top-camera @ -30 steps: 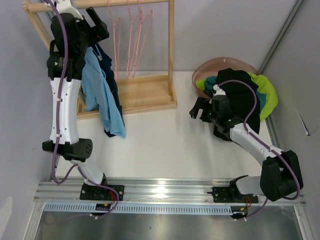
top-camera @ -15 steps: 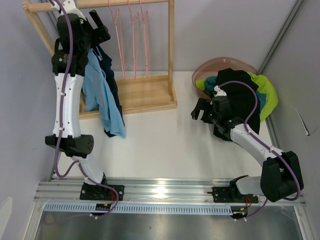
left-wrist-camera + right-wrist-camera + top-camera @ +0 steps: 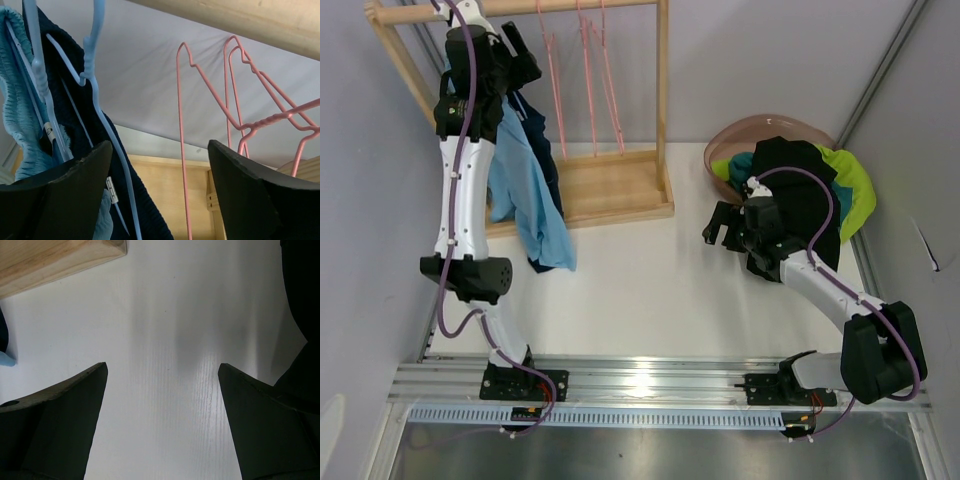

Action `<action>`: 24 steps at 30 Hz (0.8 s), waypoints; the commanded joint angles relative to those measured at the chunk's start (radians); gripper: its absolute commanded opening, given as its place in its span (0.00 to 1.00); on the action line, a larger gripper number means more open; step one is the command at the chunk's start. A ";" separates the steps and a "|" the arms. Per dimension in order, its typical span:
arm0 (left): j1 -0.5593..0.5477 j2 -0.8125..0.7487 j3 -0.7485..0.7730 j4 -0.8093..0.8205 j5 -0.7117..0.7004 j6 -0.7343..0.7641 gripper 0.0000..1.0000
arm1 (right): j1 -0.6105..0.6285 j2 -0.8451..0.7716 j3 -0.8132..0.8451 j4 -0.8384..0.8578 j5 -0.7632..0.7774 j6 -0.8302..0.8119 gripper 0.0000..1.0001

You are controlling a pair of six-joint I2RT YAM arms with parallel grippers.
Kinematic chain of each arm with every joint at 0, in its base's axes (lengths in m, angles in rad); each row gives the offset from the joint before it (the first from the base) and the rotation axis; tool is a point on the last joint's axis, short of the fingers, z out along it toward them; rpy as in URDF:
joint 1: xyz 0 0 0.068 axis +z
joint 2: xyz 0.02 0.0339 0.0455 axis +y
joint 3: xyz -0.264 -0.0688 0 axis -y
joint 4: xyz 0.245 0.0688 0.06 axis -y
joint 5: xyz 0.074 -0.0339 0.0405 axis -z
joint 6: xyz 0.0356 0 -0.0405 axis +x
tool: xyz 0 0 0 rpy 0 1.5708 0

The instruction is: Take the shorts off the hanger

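Note:
Light blue shorts (image 3: 525, 195) and navy shorts (image 3: 546, 150) hang from light blue hangers (image 3: 93, 75) at the left end of the wooden rack (image 3: 620, 185). My left gripper (image 3: 516, 52) is raised beside the hanger hooks under the top rail. In the left wrist view the left gripper (image 3: 159, 150) is open, with the navy shorts (image 3: 65, 115) and a hanger wire close to its left finger. My right gripper (image 3: 724, 224) hovers open over the table. Black shorts (image 3: 805, 190), lime green shorts (image 3: 852, 185) and teal shorts (image 3: 740, 165) lie piled at the right.
Three empty pink hangers (image 3: 586, 80) hang on the rail to the right of my left gripper. A brownish bowl (image 3: 760, 130) holds the piled shorts. The right wrist view shows white table (image 3: 165, 340), the rack's base corner (image 3: 50, 260) and black fabric (image 3: 305, 310).
My left arm has leaned further right along the rack, and its jaws have narrowed slightly. The pink hangers have swung to the right. The right arm has barely moved.

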 commanded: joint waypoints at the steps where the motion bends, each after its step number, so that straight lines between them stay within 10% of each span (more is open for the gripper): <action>1: 0.016 0.028 0.055 0.004 0.011 -0.005 0.78 | -0.005 -0.014 -0.009 0.040 0.011 -0.004 0.99; 6: 0.019 0.046 0.069 0.006 0.015 -0.010 0.66 | -0.006 -0.008 -0.013 0.045 0.011 -0.005 0.99; 14: 0.020 0.046 0.075 0.012 0.028 -0.015 0.06 | -0.011 -0.008 -0.023 0.052 0.008 -0.005 0.99; 24: 0.020 -0.030 0.078 0.024 0.092 -0.039 0.00 | -0.011 -0.028 -0.041 0.062 0.001 0.001 0.99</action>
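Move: Between the left hand's open fingers, about 3 cm left of their middle and 1 cm ahead, hangs the blue wire of the hanger holding the navy shorts; the shorts lie some 4 cm ahead, 3 cm left and 12 cm lower. The light-blue shorts' hanger is about 8 cm left, level ahead; the nearest pink hanger is some 7 cm right and 3 cm ahead. From the right hand, the navy shorts' hanger is roughly 19 cm ahead, 34 cm left and 33 cm higher. Easing down about 1.5 cm and forward some 1 cm, the left hand closes its nearly wide-open fingers fully on the near wire of the navy shorts' blue hanger, pinching the wire between the tips just below the twisted neck. Once shut, the hand keeps that grip almost in place, with hardly any wrist turn. ##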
